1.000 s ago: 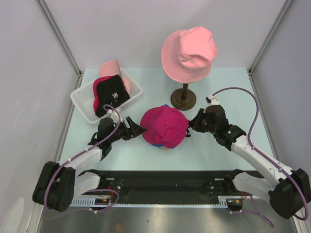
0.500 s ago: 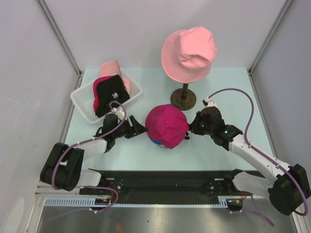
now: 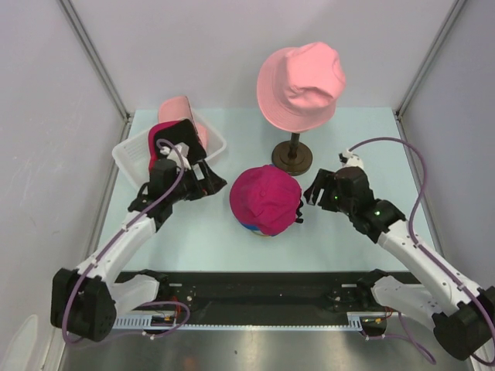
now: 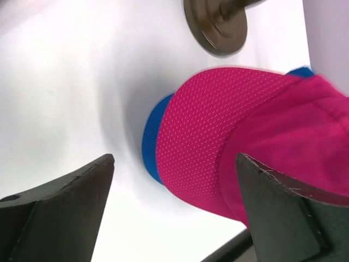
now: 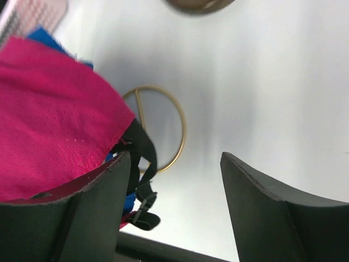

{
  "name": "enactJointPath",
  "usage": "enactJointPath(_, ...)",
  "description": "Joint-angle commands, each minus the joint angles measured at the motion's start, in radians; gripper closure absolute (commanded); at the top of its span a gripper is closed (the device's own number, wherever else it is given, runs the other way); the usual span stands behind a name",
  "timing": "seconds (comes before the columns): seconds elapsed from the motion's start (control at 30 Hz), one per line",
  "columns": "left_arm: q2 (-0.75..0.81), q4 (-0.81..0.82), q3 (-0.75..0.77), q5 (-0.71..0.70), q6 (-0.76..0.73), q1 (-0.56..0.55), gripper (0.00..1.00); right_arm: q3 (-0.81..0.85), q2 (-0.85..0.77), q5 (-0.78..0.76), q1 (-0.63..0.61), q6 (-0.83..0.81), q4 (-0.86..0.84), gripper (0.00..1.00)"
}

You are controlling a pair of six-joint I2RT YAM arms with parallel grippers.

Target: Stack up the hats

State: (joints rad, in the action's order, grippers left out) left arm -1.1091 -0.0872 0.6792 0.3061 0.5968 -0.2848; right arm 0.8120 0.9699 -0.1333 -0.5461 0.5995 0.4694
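A magenta cap [image 3: 265, 199] lies on top of a blue cap [image 3: 249, 226] in the middle of the table. Only the blue edge [image 4: 150, 143] shows beneath the magenta fabric [image 4: 218, 131]. My left gripper [image 3: 217, 183] stands open a short way left of the stack, touching nothing. My right gripper [image 3: 308, 196] is open just right of the stack, beside the magenta cap's black strap [image 5: 139, 155]. A dark and magenta cap [image 3: 174, 148] and a light-pink cap [image 3: 179, 107] sit in the basket. The salmon bucket hat [image 3: 300, 83] rests on a stand.
The white slatted basket [image 3: 126, 160] stands at the back left, close behind my left arm. The stand's dark round base [image 3: 292, 158] is just behind the stack. A thin gold ring [image 5: 173, 124] lies flat on the table by the strap.
The right gripper has opened and let go of the magenta cap. The left gripper has opened wider and pulled back left toward the basket. The stack stays in place.
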Motion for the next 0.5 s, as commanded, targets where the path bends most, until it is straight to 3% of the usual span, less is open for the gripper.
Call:
enactJointPath(0.0,0.089,-0.238,0.135,-0.148,-0.068,0.01,0.0,0.081,-0.098,-0.095,0.041,-0.027,0.098,0.28)
enactJointPath(0.23,0.089,-0.431,0.341,-0.439,-0.182,0.013,0.0,0.09,-0.194,-0.198,0.049,-0.069,0.057,0.28)
enactJointPath(0.37,-0.018,-0.459,0.457,-0.608,-0.265,0.016,0.0,0.05,-0.211,-0.149,0.04,-0.089,-0.043,0.28)
enactJointPath(0.47,-0.109,-0.476,0.546,-0.631,-0.314,0.032,0.0,0.029,-0.208,-0.147,0.038,-0.029,-0.089,0.28)
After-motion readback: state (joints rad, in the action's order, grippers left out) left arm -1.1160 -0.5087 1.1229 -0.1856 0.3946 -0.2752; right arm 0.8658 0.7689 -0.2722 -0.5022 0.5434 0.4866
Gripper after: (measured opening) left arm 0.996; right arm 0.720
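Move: The black hat in the white basket lies about 17 cm ahead of the left hand, 10 cm to its left and 11 cm lower. The magenta hat already stacked on the wire stand is some 14 cm to that hand's right and 2 cm back; the foot of the head stand is about 19 cm ahead and 22 cm right. From the right hand, the black hat is roughly 35 cm left and 21 cm ahead, while the magenta hat is 11 cm left and 2 cm ahead. Empty and wide open, the left hand heads up and left away from the stacked magenta hat, over the table towards the basket side, rising about 10 cm and going 9 cm left, easing forward late; its wrist rolls left side up and swings counter-clockwise, some 30 degrees in all. The right hand, also clear and still open, rises about 7.5 cm and backs off right from the stack, its fingers tipping up. ##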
